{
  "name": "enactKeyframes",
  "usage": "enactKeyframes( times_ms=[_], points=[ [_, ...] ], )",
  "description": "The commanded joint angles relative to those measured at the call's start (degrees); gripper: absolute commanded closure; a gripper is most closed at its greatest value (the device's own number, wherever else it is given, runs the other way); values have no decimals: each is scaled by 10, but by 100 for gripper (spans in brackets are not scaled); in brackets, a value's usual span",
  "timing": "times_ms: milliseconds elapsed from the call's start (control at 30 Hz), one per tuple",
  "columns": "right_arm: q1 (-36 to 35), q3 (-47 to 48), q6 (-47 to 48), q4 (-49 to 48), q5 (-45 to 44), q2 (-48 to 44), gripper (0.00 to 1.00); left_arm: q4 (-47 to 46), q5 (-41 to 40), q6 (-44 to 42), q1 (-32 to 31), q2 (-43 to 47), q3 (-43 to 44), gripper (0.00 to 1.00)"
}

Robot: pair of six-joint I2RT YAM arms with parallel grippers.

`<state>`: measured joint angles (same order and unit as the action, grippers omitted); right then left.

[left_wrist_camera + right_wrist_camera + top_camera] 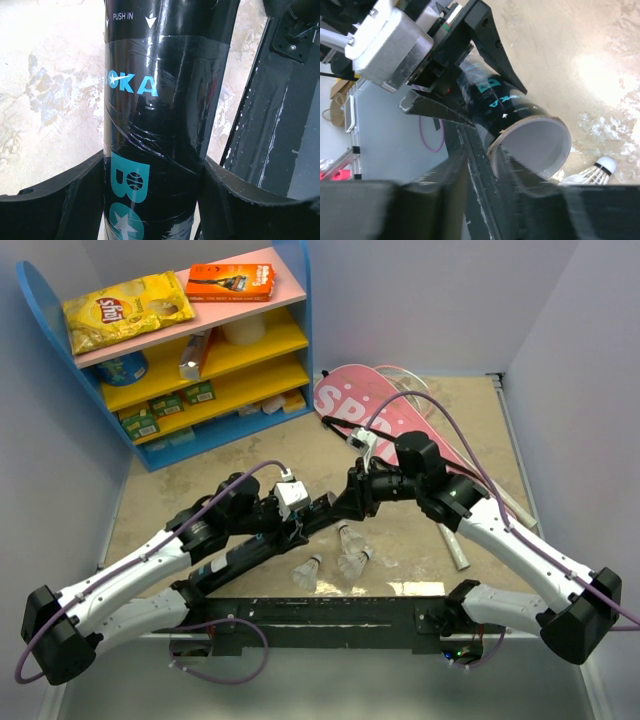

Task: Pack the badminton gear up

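My left gripper (154, 161) is shut on the long black tube (150, 100), which has teal lettering, one finger on each side of it. In the top view the tube (250, 552) slants up to the right from the left gripper (292, 524). Its open pale mouth (535, 142) faces my right gripper (482, 162), whose blurred fingers stand a narrow gap apart at the tube's rim, one beside the mouth, one outside. Three white shuttlecocks (308, 572) (355, 562) (345, 535) lie on the table below the tube end; one shuttlecock (592, 172) shows in the right wrist view. The pink cover (365, 405) lies behind, over the racket (470, 480).
A blue shelf unit (290, 330) stands at the back left, with a yellow chip bag (125, 310) and an orange box (230, 282) on top. A black rail (330, 615) runs along the near table edge. Pale walls close in on both sides.
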<state>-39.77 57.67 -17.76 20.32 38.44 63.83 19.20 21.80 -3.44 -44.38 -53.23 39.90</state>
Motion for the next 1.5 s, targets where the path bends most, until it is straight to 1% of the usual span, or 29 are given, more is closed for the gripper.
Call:
enactKeyframes(
  times_ms=[0, 33, 67, 100, 167, 300, 467, 567, 667, 800, 867, 1100, 1267, 1467],
  points=[
    [-12, 7, -5, -41, 27, -1, 78, -36, 11, 12, -3, 11, 2, 99],
    [-14, 3, -7, -41, 27, -1, 82, -36, 12, 12, -4, 14, 1, 99],
    [-15, 1, -10, -44, 28, -1, 90, -36, 12, 13, -3, 15, -1, 99],
    [-15, -3, -10, -46, 29, -3, 92, -36, 11, 14, -3, 16, -1, 99],
    [-15, -6, -11, -48, 29, -6, 92, -37, 10, 15, -4, 23, -3, 98],
    [-16, -21, -14, -59, 44, -13, 100, -37, 10, 15, -4, 35, -3, 98],
    [-18, -30, -26, -77, 59, -35, 100, -40, 21, 17, -4, 50, -5, 98],
    [-16, -21, -25, -64, 60, -51, 100, -41, 28, 18, -4, 58, -6, 98],
    [-15, -4, -8, -29, 28, -60, 100, -42, 32, 19, -4, 64, -7, 98],
    [-12, -7, -4, -27, 14, -70, 100, -42, 36, 19, -4, 71, -7, 98],
    [-2, -10, -3, -23, 4, -74, 100, -42, 37, 20, -6, 73, -7, 98],
    [75, -21, -18, -31, 18, -100, 100, -42, 36, 19, -9, 86, -6, 98],
    [90, -8, -27, -27, 3, -114, 100, -42, 34, 19, -11, 93, -7, 98],
    [92, 16, -27, -13, -7, -110, 100, -41, 34, 20, -14, 100, -8, 98]
  ],
)
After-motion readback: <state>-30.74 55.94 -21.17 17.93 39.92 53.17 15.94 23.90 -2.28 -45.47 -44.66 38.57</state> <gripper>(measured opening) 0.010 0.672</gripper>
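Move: The clear lid on the tube's mouth is right at the right fingertips: its middle is about 2 cm farther out, 1 cm left and 2 cm lower. From the left hand, which grips the black tube behind its mouth, the lid is about 10 cm right, 4 cm ahead and 5 cm higher. On the table some 23 cm below the right hand, the nearest shuttlecock is about 2 cm ahead and 1 cm right; the second is 4 cm back and 4 cm right; the lone one is 6 cm back and 7 cm left. The right hand shuts its part-open fingers on the lid's rim, rises with the left hand some 2 cm while both ease back, then pulls the lid up and to the right, away from the tube, ending about 5 cm higher and 4 cm right, turned some 10 degrees clockwise. The left hand keeps its grip on the tube, rises about 4 cm with its right side tilting up, and is drawn a centimetre right before coming back. ##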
